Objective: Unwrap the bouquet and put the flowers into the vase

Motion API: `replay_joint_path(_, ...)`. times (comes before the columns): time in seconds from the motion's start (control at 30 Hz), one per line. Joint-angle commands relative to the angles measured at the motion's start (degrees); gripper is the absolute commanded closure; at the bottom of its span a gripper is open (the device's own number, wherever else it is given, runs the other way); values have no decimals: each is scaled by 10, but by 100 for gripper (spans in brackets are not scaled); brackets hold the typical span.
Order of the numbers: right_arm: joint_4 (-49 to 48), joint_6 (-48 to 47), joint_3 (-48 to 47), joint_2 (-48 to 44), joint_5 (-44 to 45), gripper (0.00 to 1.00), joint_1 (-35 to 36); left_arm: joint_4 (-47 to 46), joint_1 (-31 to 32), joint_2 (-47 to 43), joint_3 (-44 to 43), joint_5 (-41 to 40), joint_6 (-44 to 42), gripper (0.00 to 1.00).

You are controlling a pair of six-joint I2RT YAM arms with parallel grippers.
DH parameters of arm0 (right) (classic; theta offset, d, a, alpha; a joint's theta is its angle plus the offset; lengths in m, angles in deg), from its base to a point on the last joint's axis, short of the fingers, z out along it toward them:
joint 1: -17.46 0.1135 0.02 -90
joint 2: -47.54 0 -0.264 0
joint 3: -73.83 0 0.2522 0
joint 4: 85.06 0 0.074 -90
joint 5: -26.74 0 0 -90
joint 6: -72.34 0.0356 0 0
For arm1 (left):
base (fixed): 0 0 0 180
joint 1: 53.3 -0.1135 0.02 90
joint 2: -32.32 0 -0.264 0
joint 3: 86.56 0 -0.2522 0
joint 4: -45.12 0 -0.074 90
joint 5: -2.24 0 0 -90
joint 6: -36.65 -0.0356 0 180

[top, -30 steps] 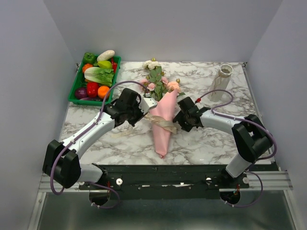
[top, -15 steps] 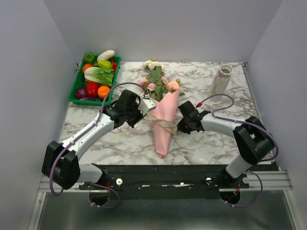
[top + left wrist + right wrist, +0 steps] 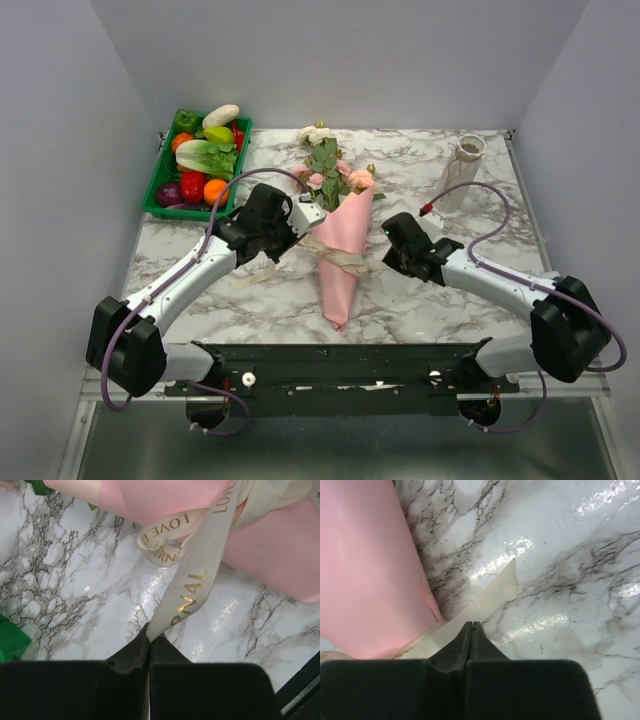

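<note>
The bouquet [image 3: 340,255] lies in the middle of the table in salmon-pink paper [image 3: 365,580], its flowers [image 3: 328,170] pointing to the back. A cream ribbon [image 3: 192,590] with gold lettering is tied round it. My left gripper [image 3: 149,637] sits just left of the wrap and is shut on one ribbon tail, which runs taut up to the knot. My right gripper [image 3: 472,625] is shut just right of the wrap, its tips over the other ribbon tail [image 3: 495,592] lying flat on the marble; no ribbon shows between the jaws. The off-white vase [image 3: 462,172] stands at the back right.
A green tray [image 3: 160,205] of vegetables sits at the back left corner. Grey walls close in the table on three sides. The right arm's cable [image 3: 480,195] loops close to the vase.
My right gripper has gone from open to shut and shifted slightly right of the wrap, with its elbow swung out to the right. The left gripper keeps its hold on the ribbon.
</note>
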Motion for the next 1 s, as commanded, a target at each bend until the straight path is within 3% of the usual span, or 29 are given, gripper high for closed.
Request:
replay_joint_path(0.0, 27, -90, -11, 39, 84, 57, 71, 12, -5, 2, -30, -10, -4, 93)
replay_joint_path(0.07, 17, -112, -13, 55, 102, 47, 96, 13, -7, 4, -32, -10, -4, 93)
replay_joint_path(0.27, -57, -210, -23, 40, 191, 37, 180, 14, -9, 11, -33, -13, -3, 93)
replay_joint_path(0.4, -105, -259, -8, 20, 221, 37, 209, 12, -9, 14, -36, -11, 2, 93)
replay_joint_path(0.97, -192, -364, 1, 69, 198, 39, 219, 7, -9, 19, -33, -10, 7, 93)
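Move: The right hand, all but shut, is beside the bouquet: the ribbon knot on the pink paper lies about 9 cm to its left, level fore and aft and 4 cm lower. The ribbon's loose right tail is almost under its fingertips, some 2 cm left and 6 cm below; the paper's pointed end is 10 cm left and 12 cm back. For the left hand, already holding the other ribbon end, the knot lies about 15 cm right and 9 cm below. Leftward, first dipping back and down a few centimetres, then rising and easing forward, the right hand swings in over the bouquet's right edge, towards the ribbon knot, ending about 7 cm left. Its fingers spread to over half open while it rolls some 40 degrees counter-clockwise and tips its fingers flatter. The left hand stays in place, still pinching its end of the ribbon. ##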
